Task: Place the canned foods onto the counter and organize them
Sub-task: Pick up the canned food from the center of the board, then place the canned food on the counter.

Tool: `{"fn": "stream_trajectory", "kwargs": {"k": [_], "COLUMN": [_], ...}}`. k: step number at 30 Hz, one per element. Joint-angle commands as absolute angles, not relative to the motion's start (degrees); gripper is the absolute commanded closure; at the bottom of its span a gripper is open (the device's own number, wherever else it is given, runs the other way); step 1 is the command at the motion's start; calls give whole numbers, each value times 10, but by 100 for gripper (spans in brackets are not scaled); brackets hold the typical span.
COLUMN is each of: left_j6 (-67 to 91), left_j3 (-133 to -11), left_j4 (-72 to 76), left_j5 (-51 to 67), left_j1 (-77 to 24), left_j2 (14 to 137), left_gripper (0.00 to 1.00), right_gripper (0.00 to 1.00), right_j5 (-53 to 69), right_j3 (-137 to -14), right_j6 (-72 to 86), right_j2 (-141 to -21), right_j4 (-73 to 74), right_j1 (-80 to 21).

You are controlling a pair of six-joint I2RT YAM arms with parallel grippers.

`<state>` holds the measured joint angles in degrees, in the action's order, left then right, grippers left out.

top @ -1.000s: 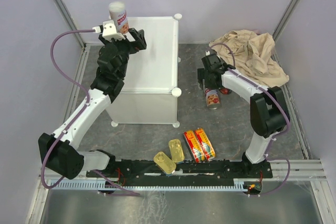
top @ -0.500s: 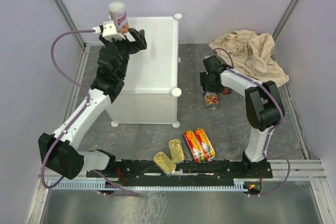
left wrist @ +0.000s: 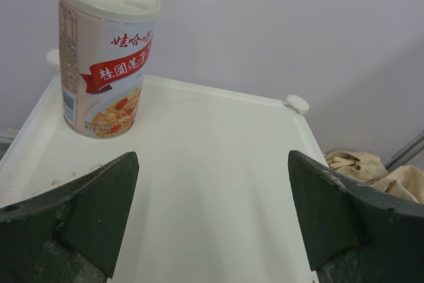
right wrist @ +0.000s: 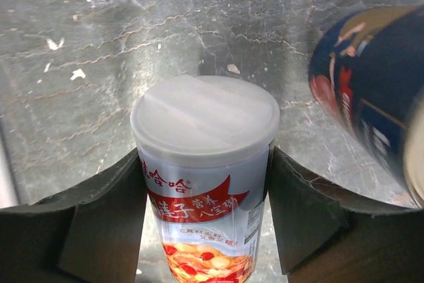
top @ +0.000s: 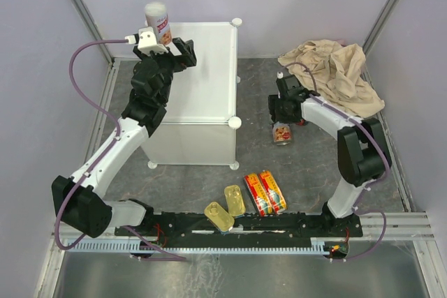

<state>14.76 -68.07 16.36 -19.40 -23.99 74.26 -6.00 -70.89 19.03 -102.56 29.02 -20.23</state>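
One white-and-red can point(top: 157, 22) point(left wrist: 106, 57) stands upright at the back left corner of the white counter point(top: 206, 75) point(left wrist: 218, 137). My left gripper point(top: 176, 54) point(left wrist: 212, 160) hovers open over the counter top, short of that can, with nothing between its fingers. My right gripper point(top: 283, 115) point(right wrist: 207, 170) is shut on a second white-and-red can point(top: 282, 133) point(right wrist: 205, 130) above the grey floor. A dark can with a red label point(right wrist: 371, 84) lies just right of it. Two red-yellow flat tins point(top: 264, 192) and two gold tins point(top: 227, 207) lie near the front.
A beige cloth point(top: 335, 71) point(left wrist: 371, 167) is heaped at the back right, behind my right arm. Round white knobs point(top: 236, 122) mark the counter's corners. Grey walls close in the cell on three sides.
My right gripper's fingers have closed on the white-and-red can on the floor, and the can still stands upright. The left arm has not moved.
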Motion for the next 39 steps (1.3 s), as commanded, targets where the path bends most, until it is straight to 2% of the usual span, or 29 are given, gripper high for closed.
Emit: {"fn": "stream_trajectory", "kwargs": {"k": [1,5,13,20,39], "left_j6": [170,173,176,178,184], "left_j3": [-678,-676,-677,-679,-688], "left_j4": [185,184,181,171,141], "left_j5": [-194,-192,-192,-191,-170], "left_j1": [-243,-245,-251,-252,-253], "left_j2": [733,732,728,724,704], "left_gripper": [1,1,1,1,1], "right_gripper": [85,90,91,93,97], "right_j5": [-58,-56,-56,-61,-127], "right_j3": [-698,-683,-668,-728,-917], "right_j6": [192,196,196,177,104], "right_j2": [-915,-866,-769,-704,-697], "right_j4": [225,211,196,216,243], "right_j1": [-202,-203,-212,-246,-384]}}
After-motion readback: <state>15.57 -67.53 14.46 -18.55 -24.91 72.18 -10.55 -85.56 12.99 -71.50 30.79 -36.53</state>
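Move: The right hand already grips the tall can, hardly clear of the board. From it the top of the white counter is centred about 27 cm to the left, 4 cm ahead and some 22 cm higher. The blue can stands about 8 cm to the right and 3 cm ahead; the can already placed on the counter is about 34 cm left, 15 cm ahead and 29 cm up. From the left hand, the counter top's middle is straight below, about 12 cm. Keeping its pinch on the can's sides, the right hand lifts it nearly straight up beside the blue can, then, still rising, carries it left towards the counter and draws back a little: some 31 cm up in all, about 7 cm left and 6 cm back. As it climbs, the wrist tips up some 40 degrees, bringing the steeply down-pointing fingers closer to level, and swings about 15 degrees counter-clockwise towards the end. ##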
